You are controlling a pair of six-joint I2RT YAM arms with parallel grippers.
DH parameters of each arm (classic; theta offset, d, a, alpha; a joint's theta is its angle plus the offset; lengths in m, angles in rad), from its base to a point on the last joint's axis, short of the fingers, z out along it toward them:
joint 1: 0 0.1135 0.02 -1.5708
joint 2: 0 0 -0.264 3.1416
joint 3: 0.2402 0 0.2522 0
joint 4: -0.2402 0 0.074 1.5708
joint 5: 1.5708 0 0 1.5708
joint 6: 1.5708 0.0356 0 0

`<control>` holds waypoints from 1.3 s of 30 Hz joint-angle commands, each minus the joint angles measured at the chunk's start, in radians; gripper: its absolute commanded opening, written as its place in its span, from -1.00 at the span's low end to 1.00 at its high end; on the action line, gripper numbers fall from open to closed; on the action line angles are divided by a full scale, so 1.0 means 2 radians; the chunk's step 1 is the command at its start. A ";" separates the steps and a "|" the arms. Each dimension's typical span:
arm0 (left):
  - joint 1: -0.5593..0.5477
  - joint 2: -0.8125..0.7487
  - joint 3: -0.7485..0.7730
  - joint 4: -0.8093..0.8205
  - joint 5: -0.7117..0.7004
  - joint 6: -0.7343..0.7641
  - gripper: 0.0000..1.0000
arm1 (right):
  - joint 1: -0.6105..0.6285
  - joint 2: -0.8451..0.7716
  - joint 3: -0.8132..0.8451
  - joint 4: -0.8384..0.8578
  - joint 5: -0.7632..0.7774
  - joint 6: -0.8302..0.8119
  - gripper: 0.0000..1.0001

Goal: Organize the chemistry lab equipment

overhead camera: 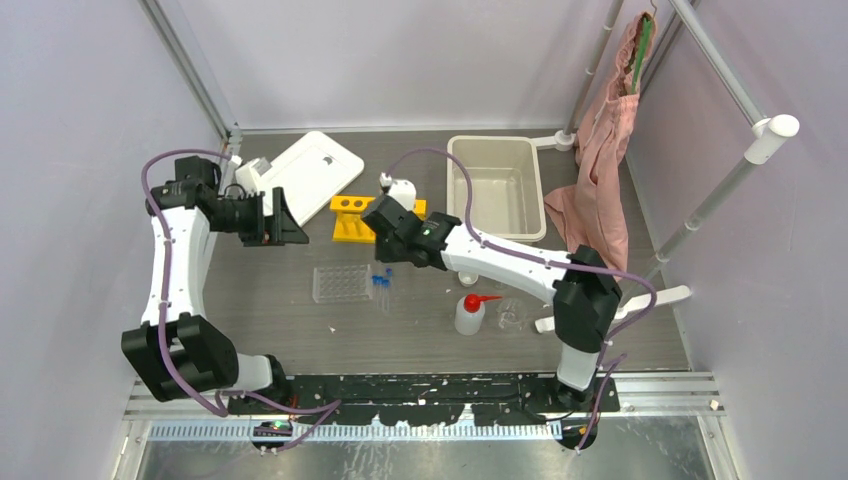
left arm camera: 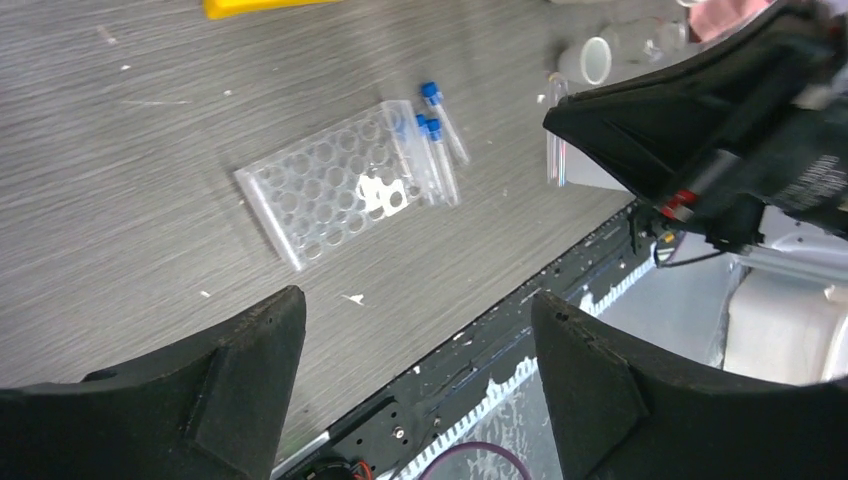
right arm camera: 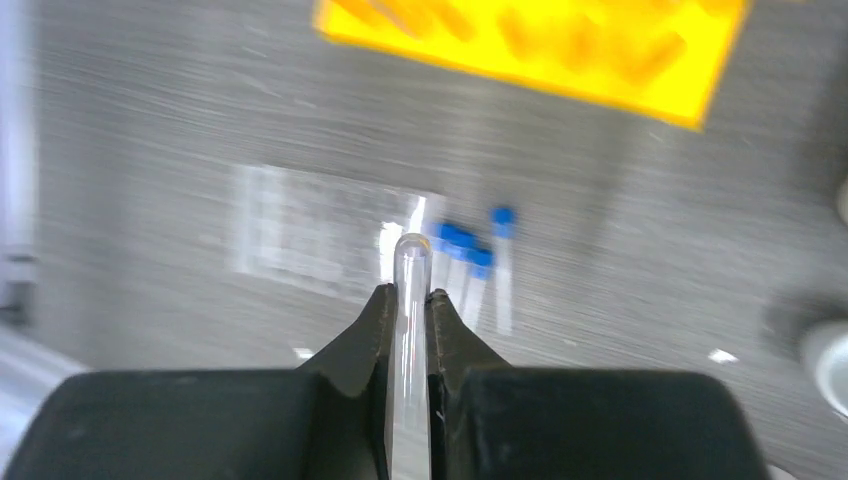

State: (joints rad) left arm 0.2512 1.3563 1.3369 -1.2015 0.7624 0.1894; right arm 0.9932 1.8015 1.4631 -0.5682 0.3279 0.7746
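My right gripper [right arm camera: 410, 296] is shut on a clear glass tube [right arm camera: 411, 262] that stands up between its fingers, raised over the table. Below it lie the clear tray [right arm camera: 300, 232] and four blue-capped vials [right arm camera: 468, 248], with the yellow rack [right arm camera: 545, 45] beyond. In the top view this gripper [overhead camera: 386, 256] hovers between the rack [overhead camera: 350, 216] and the vials [overhead camera: 381, 283]. My left gripper [overhead camera: 292, 222] hangs open and empty left of the rack, above the table. From its wrist view [left arm camera: 417, 310] I see the tray [left arm camera: 330, 185] and vials [left arm camera: 437, 128].
A white squeeze bottle with a red spout [overhead camera: 469, 313] and a small glass beaker [overhead camera: 511, 315] stand at the front right. A white bin [overhead camera: 497, 186] and a white lid [overhead camera: 312, 165] lie at the back. A pink cloth [overhead camera: 598, 170] hangs on the right frame.
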 commanded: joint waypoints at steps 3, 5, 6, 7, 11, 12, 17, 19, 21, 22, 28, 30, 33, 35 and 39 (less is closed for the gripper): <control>0.003 -0.028 0.004 -0.044 0.113 0.051 0.54 | 0.023 -0.014 0.105 0.078 0.008 0.024 -0.99; 0.003 -0.033 0.003 -0.053 0.136 0.060 0.45 | 0.030 0.005 0.138 0.095 0.005 0.027 -0.99; 0.003 -0.034 0.002 -0.054 0.144 0.063 0.40 | 0.035 0.014 0.150 0.101 0.003 0.027 -0.99; 0.002 -0.035 0.000 -0.055 0.151 0.063 0.35 | 0.038 0.023 0.162 0.107 0.001 0.028 -0.99; 0.002 -0.037 -0.005 -0.058 0.169 0.068 0.18 | 0.047 0.045 0.190 0.132 -0.005 0.037 -0.99; 0.002 -0.037 -0.007 -0.057 0.170 0.068 0.15 | 0.049 0.047 0.192 0.138 -0.006 0.039 -0.99; 0.002 -0.033 -0.013 -0.047 0.170 0.062 -0.01 | 0.052 0.052 0.196 0.162 -0.019 0.056 -0.98; 0.002 -0.030 -0.015 -0.043 0.171 0.059 -0.08 | 0.052 0.052 0.194 0.171 -0.022 0.063 -0.99; 0.002 -0.028 -0.018 -0.037 0.169 0.054 -0.16 | 0.052 0.054 0.196 0.175 -0.028 0.068 -0.99; 0.002 -0.027 -0.017 -0.035 0.168 0.053 -0.21 | 0.052 0.055 0.198 0.175 -0.030 0.070 -0.98; 0.002 -0.029 -0.023 -0.028 0.153 0.048 -0.27 | 0.053 0.055 0.198 0.179 -0.045 0.078 -0.99; 0.002 -0.032 -0.026 -0.023 0.147 0.045 -0.27 | 0.052 0.053 0.195 0.180 -0.046 0.078 -0.99; 0.002 -0.035 -0.031 -0.018 0.144 0.043 -0.29 | 0.053 0.051 0.193 0.181 -0.052 0.081 -0.99; 0.002 -0.035 -0.031 -0.014 0.144 0.039 -0.34 | 0.053 0.050 0.192 0.183 -0.052 0.082 -0.99; 0.002 -0.032 -0.031 -0.006 0.144 0.029 -0.52 | 0.054 0.053 0.195 0.185 -0.060 0.085 -0.99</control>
State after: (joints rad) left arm 0.2508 1.3087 1.2728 -1.2579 1.0397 0.2676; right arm 1.0935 1.9308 1.8137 -0.2577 0.2276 0.9234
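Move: The left hand goes for the test tube in the right hand's fingers, about 19 cm to its right, 1 cm ahead and 9 cm below it; from the right hand, the waiting left fingers are thus 19 cm left, 1 cm back and 9 cm higher. From the right hand, the blue-capped tubes lie 3 cm back, level sideways and 12 cm below; the well plate 8 cm left, 1 cm back; the yellow rack 12 cm ahead, 1 cm left. The right hand keeps its pinch on the test tube and swings it some 15 cm left and as much up, quickly and then easing, rolling about 30 degrees so its fingers swing up towards the left gripper. The left hand comes about 5 cm right, back and up to meet it, then nearly holds place while its fingers close around the tube's lower end, below the right fingers. ##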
